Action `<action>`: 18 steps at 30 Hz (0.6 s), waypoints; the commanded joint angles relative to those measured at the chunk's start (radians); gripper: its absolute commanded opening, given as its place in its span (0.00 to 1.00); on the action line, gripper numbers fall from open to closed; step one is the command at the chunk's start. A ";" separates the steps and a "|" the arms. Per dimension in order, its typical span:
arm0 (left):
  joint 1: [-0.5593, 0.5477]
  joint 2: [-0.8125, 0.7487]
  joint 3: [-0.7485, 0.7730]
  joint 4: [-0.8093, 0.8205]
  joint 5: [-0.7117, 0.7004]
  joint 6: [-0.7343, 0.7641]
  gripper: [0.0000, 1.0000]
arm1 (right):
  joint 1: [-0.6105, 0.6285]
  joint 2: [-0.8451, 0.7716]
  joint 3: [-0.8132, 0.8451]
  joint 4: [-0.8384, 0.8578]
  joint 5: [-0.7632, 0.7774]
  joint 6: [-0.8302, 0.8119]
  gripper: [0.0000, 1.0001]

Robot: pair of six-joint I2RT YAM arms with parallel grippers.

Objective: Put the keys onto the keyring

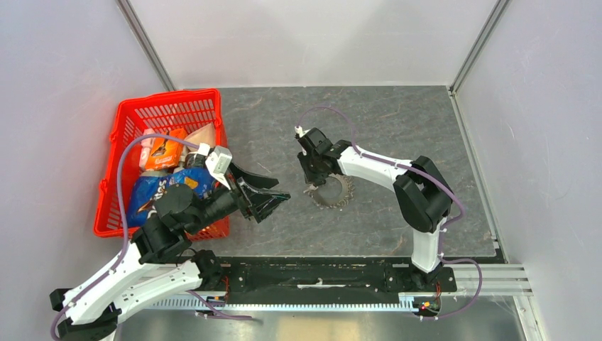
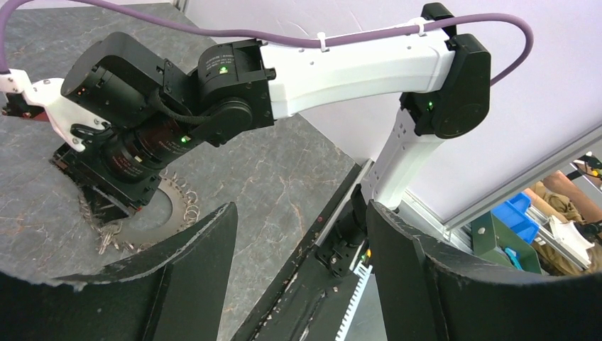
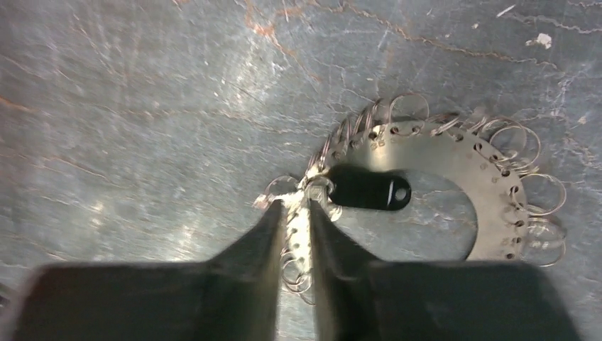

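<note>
The keyring (image 1: 335, 192) is a flat metal ring with many small silvery loops round its edge, lying on the grey table mid-right. In the right wrist view its band (image 3: 490, 177) curves round a bare centre. The key's black oblong head (image 3: 369, 188) lies inside that centre, its metal end at the ring's left rim. My right gripper (image 3: 297, 206) stands over that rim, fingers slightly open over the ring's band just beside the key's metal end; it also shows in the top view (image 1: 310, 186). My left gripper (image 1: 280, 189) is open and empty, held above the table left of the ring (image 2: 160, 213).
A red basket (image 1: 106, 174) with several snack bags (image 1: 160, 188) stands at the left, under my left arm. The right arm (image 2: 341, 64) reaches across in front of the left wrist camera. The black base rail (image 1: 319, 273) runs along the near edge.
</note>
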 commanded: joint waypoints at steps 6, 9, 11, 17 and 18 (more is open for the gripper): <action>-0.001 -0.001 0.005 -0.014 -0.034 0.027 0.74 | -0.002 -0.143 0.044 0.019 0.045 0.003 0.80; -0.001 0.010 0.029 -0.046 -0.052 0.047 0.75 | -0.002 -0.238 0.016 0.020 0.116 0.003 0.97; -0.001 0.016 0.043 -0.066 -0.065 0.059 0.76 | -0.002 -0.300 -0.005 0.015 0.171 0.002 0.97; -0.001 0.039 0.071 -0.106 -0.145 0.090 0.78 | -0.002 -0.482 -0.074 -0.014 0.382 0.060 0.97; -0.001 0.049 0.082 -0.114 -0.154 0.094 0.78 | -0.003 -0.504 -0.079 -0.036 0.442 0.081 0.97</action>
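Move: The keys lie right under the right fingertips, about 1 cm below, on the left edge of the keyring. The keyring's middle is some 4 cm to the right and 2 cm back; the keys' black fob is about 2 cm right of the fingers, level with them. From the left hand the keys are roughly 18 cm ahead, 8 cm to the right and 31 cm below. Opening wide, the right hand rises some 16 cm off the keys, fingers tipping up; the left sinks slightly. ##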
